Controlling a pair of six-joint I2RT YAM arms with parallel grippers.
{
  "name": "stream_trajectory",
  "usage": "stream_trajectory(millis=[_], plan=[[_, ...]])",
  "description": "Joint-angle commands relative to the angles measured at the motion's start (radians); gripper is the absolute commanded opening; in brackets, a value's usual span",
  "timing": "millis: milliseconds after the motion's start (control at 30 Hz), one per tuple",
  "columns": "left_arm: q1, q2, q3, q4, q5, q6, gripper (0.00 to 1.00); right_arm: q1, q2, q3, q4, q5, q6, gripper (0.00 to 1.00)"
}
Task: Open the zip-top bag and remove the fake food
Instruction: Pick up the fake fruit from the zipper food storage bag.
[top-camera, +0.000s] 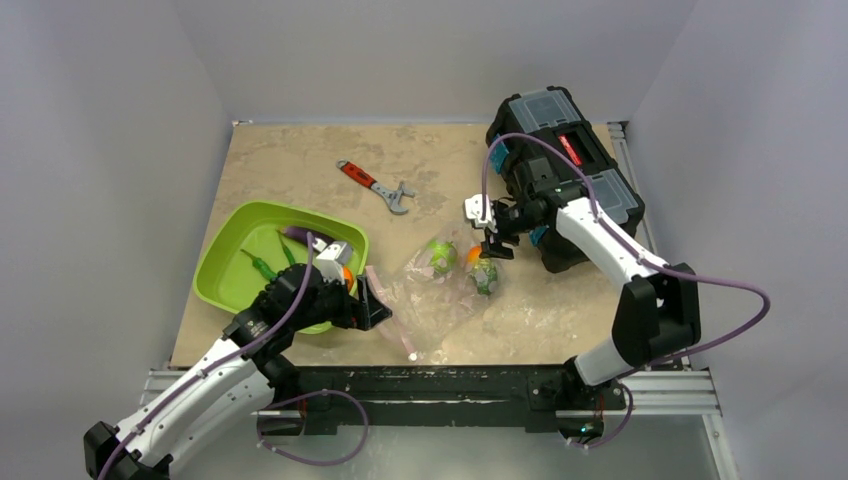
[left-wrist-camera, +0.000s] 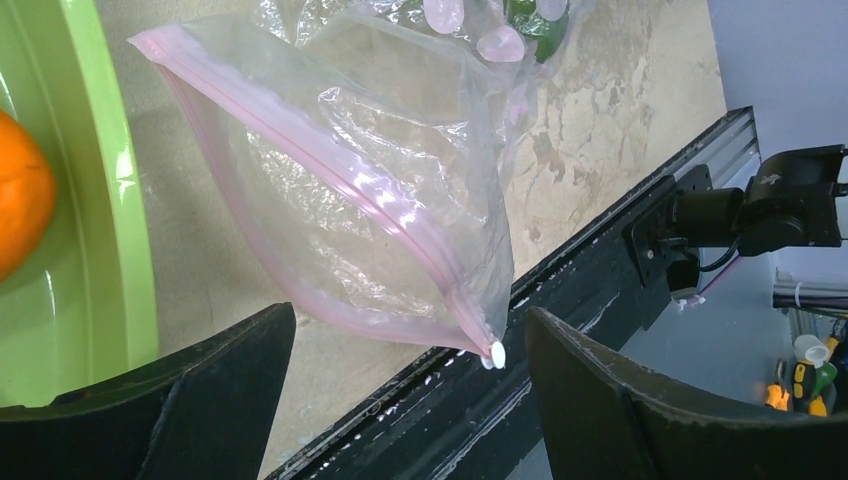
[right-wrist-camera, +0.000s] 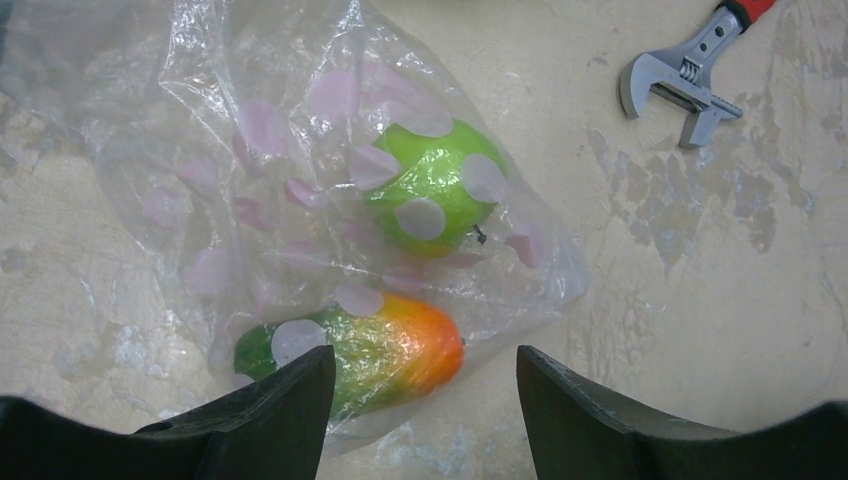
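Observation:
The zip-top bag (top-camera: 435, 300) lies crumpled mid-table, its pink zip edge (left-wrist-camera: 350, 190) toward my left arm and a white slider (left-wrist-camera: 497, 353) at the near corner. The two pink strips stand apart, so the mouth gapes. Inside, at the far end, sit a green round fruit (right-wrist-camera: 430, 195) and a green-orange mango (right-wrist-camera: 385, 350), both fake food. My left gripper (left-wrist-camera: 410, 315) is open just short of the zip edge, touching nothing. My right gripper (right-wrist-camera: 425, 352) hangs open above the mango end, holding nothing. An orange fruit (left-wrist-camera: 20, 195), an eggplant (top-camera: 297, 235) and green pods (top-camera: 262, 265) lie in the green tray (top-camera: 225, 265).
A red-handled wrench (top-camera: 375, 185) lies on the table behind the bag. A black toolbox (top-camera: 560, 150) stands at the back right, close to my right arm. The black front rail (top-camera: 450, 385) runs just below the bag's near corner.

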Motion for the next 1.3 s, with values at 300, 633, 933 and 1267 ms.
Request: stream_trajectory(millis=[300,633,933,1267], plan=[[-0.007,-0.002,-0.008,0.014,0.015,0.031,0.84,-0.016,0.088,0.069,0.037,0.052,-0.035,0.66],[-0.012,0.018,0.010,0.002,0.004,0.037,0.74,-0.001,0.200,0.142,0.010,0.066,-0.070,0.65],[-0.013,-0.001,0.030,-0.088,-0.041,0.021,0.59,0.134,0.234,0.153,0.075,0.110,-0.047,0.65],[-0.050,0.252,0.114,0.085,-0.052,0.120,0.47,0.183,0.287,0.179,0.065,0.136,-0.130,0.64]])
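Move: The green fruit in the zip-top bag lies about 9 cm to the right hand's left, 2 cm ahead and some 9 cm below. The orange-green fruit is 2 cm back, level sideways and 10 cm below; the wrench 15 cm ahead and 18 cm left. For the left hand, the bag's pink zip strip is 4 cm ahead, 3 cm right and 10 cm below, with the orange in the tray 10 cm ahead and 7 cm left. Forward and down about 4 cm each over the bagged fruit, the right hand then swings some 6 cm left, easing back slightly and turning about 10 degrees counter-clockwise, to come closer above the green fruit, fingers staying open. Meanwhile the left hand sinks about 4 cm towards the zip strip, its wide-open fingers closing to about half and its wrist tilting some 10 degrees. ##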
